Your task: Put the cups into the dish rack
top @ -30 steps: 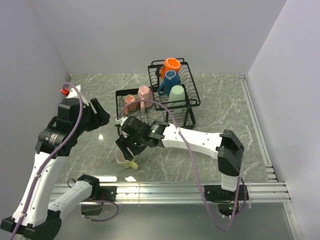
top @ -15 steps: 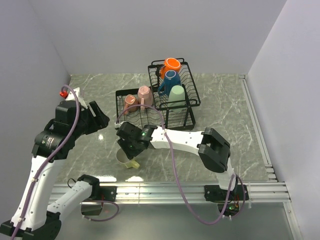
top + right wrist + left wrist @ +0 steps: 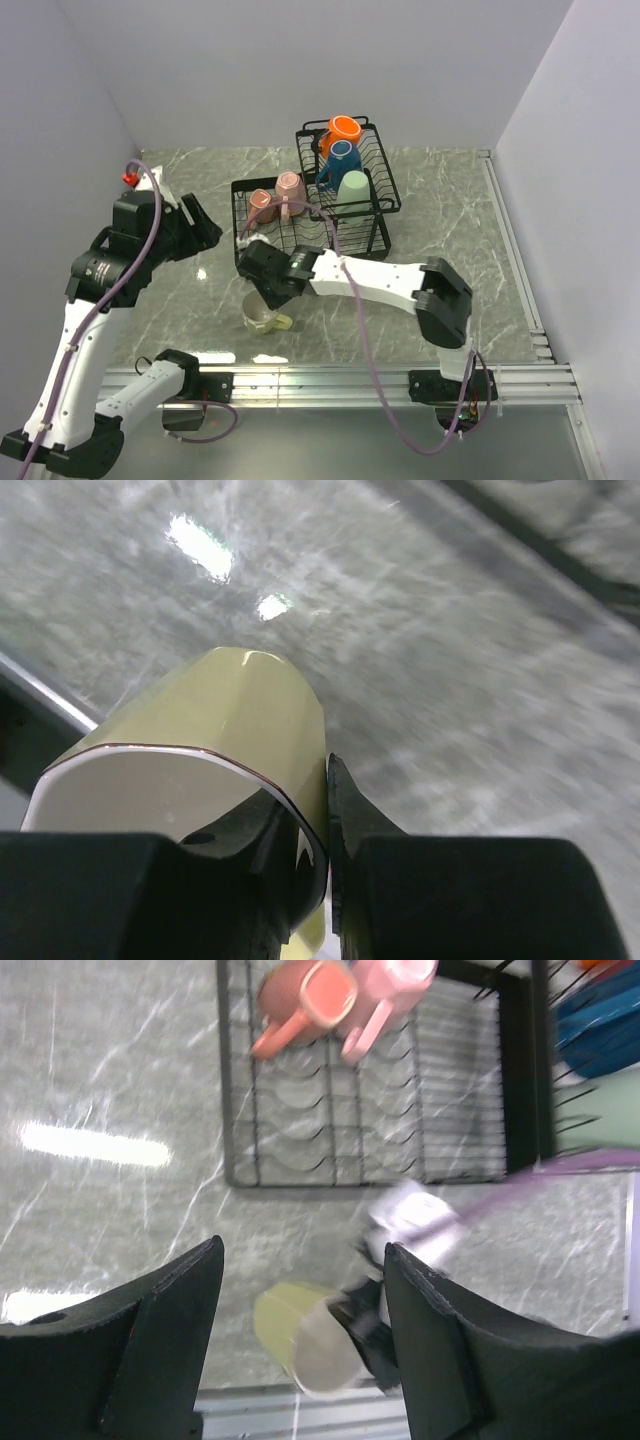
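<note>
A yellow cup (image 3: 258,314) stands on the table just in front of the dish rack (image 3: 243,222). My right gripper (image 3: 270,296) is shut on its rim, one finger inside the pale interior and one outside against the yellow wall (image 3: 235,715). Orange (image 3: 344,128), blue (image 3: 343,156) and pale green (image 3: 353,188) cups sit in the upper basket. A pink cup (image 3: 290,185) and a salmon cup (image 3: 261,202) lie in the lower tray. My left gripper (image 3: 205,226) hovers open and empty to the left of the rack, and in its wrist view the yellow cup (image 3: 280,1325) shows below its fingers.
A metal rail (image 3: 330,382) runs along the table's near edge, close in front of the yellow cup. A purple cable (image 3: 545,1178) from the right arm crosses in front of the rack. White walls close in the left, back and right sides.
My right gripper has closed on the yellow cup's rim, and the cup has shifted slightly right. The left arm has drifted a little and stays open.
</note>
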### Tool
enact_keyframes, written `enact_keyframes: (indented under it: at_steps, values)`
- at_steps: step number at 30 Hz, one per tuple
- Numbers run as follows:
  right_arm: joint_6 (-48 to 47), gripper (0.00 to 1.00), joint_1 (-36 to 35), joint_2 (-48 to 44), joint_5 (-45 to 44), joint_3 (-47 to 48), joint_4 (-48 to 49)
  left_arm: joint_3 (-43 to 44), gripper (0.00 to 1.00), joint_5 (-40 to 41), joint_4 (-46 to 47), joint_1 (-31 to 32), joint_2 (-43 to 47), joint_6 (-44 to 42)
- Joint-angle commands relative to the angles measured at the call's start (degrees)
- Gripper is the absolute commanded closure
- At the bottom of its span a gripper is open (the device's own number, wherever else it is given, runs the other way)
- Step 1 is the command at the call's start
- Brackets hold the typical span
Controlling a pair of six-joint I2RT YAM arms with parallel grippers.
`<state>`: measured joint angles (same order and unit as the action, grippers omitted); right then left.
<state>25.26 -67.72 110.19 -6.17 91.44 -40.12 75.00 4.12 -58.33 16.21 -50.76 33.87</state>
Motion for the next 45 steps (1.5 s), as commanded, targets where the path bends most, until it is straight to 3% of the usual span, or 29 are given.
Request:
enact_keyframes:
  at_steps: [1, 6, 9, 11, 16, 17, 21, 22, 25, 29, 37, 45]
  values:
    - [0.8, 1.00, 0.9, -14.0, -5.7, 9.4, -0.6, 5.9, 0.30, -1.0, 1.7, -0.1, -0.7, -0.4]
    - [0.8, 1.00, 3.8, -19.6, -8.7, 19.0, -6.2, 13.0, 0.30, -2.3, 2.6, -0.1, -2.8, -1.4]
    - [2.3, 1.00, 8.6, -22.3, -5.4, 23.9, -7.9, 15.5, 0.30, -8.1, 7.1, -0.1, -2.9, -2.9]
    - [5.0, 1.00, 15.3, -24.7, -1.2, 24.2, -7.5, 15.4, 0.30, -16.5, 11.5, -0.1, -1.6, -3.5]
    - [9.5, 1.00, 27.7, -29.7, 10.2, 23.3, -5.2, 6.1, 0.28, -35.4, 36.4, -0.1, 2.9, 2.7]
    - [10.2, 1.00, 31.3, -30.3, 12.0, 22.8, -3.4, 4.2, 0.27, -41.7, 40.9, -0.1, 3.2, 6.5]
    - [16.4, 1.00, 37.7, -34.8, 22.1, 15.1, 4.9, -5.5, 0.27, -52.0, 59.8, -0.1, 2.0, 17.9]
    - [17.9, 1.00, 38.5, -36.3, 23.7, 13.6, 8.8, -6.9, 0.27, -53.3, 68.0, -0.1, 1.8, 20.1]
    - [24.7, 1.00, 40.7, -39.0, 31.2, 7.1, 15.4, -11.4, 0.27, -55.7, 76.6, -0.1, 0.7, 26.4]
    - [34.8, 1.00, 41.3, -41.9, 37.5, -2.3, 32.9, -14.1, 0.29, -56.6, 87.0, 0.4, -2.4, 31.5]
    - [51.0, 1.00, 41.3, -43.1, 42.0, -14.1, 54.8, -11.2, 0.32, -52.6, 81.3, 5.8, -7.4, 25.0]
    - [54.5, 1.00, 40.8, -42.2, 42.0, -15.0, 59.8, -9.8, 0.33, -47.8, 79.2, 9.8, -9.2, 21.0]
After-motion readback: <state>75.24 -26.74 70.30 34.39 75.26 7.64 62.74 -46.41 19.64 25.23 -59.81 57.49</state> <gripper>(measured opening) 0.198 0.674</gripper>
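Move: The right hand already pinches the yellow cup, and the open left gripper waits some 11 cm to its left, 5 cm ahead and 20 cm higher. The rack's lower tray has its middle about 20 cm ahead of the right hand and 10 cm to its right; the small brown-pink cup stands about 22 cm straight ahead. From the left hand the yellow cup is roughly 7 cm back, 11 cm right and 22 cm below. Right hand lifts the pinched cup some 37 cm, rightward, tipping it; open left gripper swings up-right towards it. ##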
